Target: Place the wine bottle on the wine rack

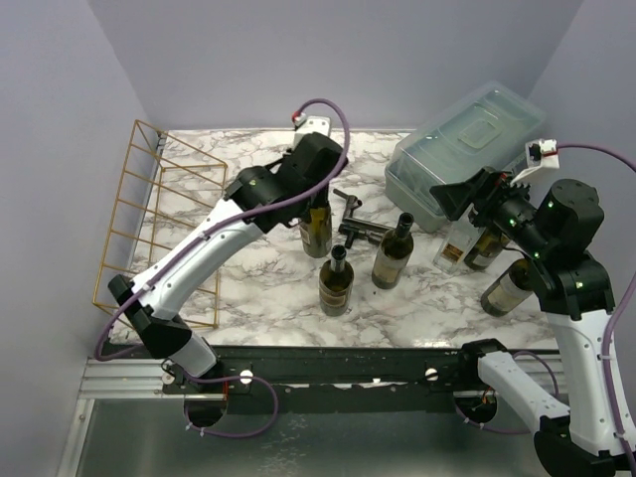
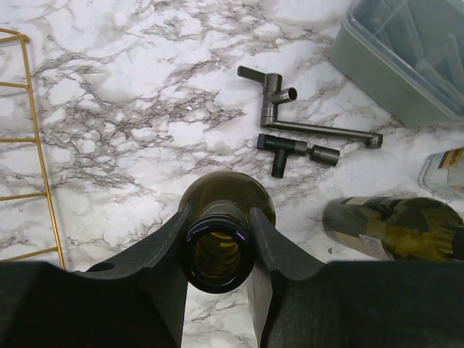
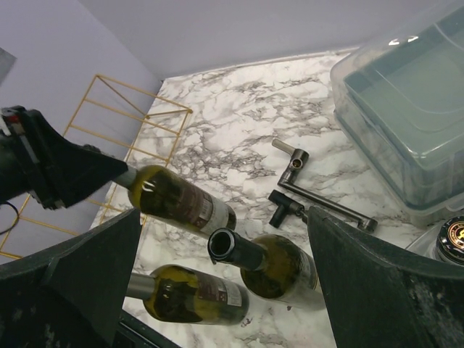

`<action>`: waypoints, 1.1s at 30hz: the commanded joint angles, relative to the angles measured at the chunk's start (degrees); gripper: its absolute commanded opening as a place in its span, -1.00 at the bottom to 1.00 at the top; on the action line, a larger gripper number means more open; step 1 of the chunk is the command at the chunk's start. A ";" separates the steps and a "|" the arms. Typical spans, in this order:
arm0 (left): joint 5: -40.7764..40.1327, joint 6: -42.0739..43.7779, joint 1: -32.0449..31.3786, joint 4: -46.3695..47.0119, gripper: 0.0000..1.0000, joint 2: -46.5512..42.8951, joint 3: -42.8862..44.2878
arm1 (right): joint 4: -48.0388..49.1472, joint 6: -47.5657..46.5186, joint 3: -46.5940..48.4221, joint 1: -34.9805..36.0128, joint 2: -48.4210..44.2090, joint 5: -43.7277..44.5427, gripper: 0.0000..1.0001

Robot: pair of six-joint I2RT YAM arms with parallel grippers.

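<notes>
A green wine bottle point(image 1: 317, 231) hangs lifted over mid-table, and my left gripper point(image 1: 318, 197) is shut on its neck from above. In the left wrist view both fingers point(image 2: 168, 246) press against the neck just under the open mouth of the wine bottle point(image 2: 216, 250). The gold wire wine rack point(image 1: 149, 219) stands at the table's left side, well left of this bottle; its edge also shows at the left side point(image 2: 29, 145) of the left wrist view. My right gripper point(image 3: 223, 217) hangs wide open above other bottles on the right, holding nothing.
Two more upright bottles point(image 1: 336, 280) point(image 1: 393, 253) stand just in front and to the right of the held one. Metal bar tools point(image 1: 353, 224) lie behind them. A grey lidded box point(image 1: 467, 149) sits at back right, with further bottles point(image 1: 487, 248) below the right arm.
</notes>
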 commanded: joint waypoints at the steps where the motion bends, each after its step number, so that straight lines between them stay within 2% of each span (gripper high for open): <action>1: 3.39 -0.02 5.95 4.44 -1.00 -7.09 1.17 | -0.88 0.48 -1.23 -0.21 -0.32 0.72 1.00; 13: 10.67 5.65 21.60 3.75 -1.00 -8.87 6.50 | -0.76 1.90 -2.56 -0.16 0.18 -1.86 1.00; 22: 16.05 7.93 36.48 4.12 -1.00 -4.17 13.38 | -0.51 3.39 -6.70 -0.21 0.51 -5.83 0.97; 33: 27.81 -1.74 57.89 10.60 -1.00 8.59 18.99 | 2.09 4.93 -7.75 -0.18 1.50 -2.27 0.95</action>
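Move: The left hand already holds a wine bottle by its neck, lifted clear of the table. The middle of the wine rack lies some 35 cm to this hand's left, about 4 cm ahead and 26 cm below. The front bottle stands about 15 cm back and 4 cm right, the right bottle 8 cm back and 17 cm right; the metal tap lies 7 cm ahead and 10 cm right. From the empty right hand the rack is about 62 cm left, 8 cm ahead. Left carries the neck-gripped bottle about 28 cm left and forward over the rack, turning counter-clockwise; right sinks slightly. ##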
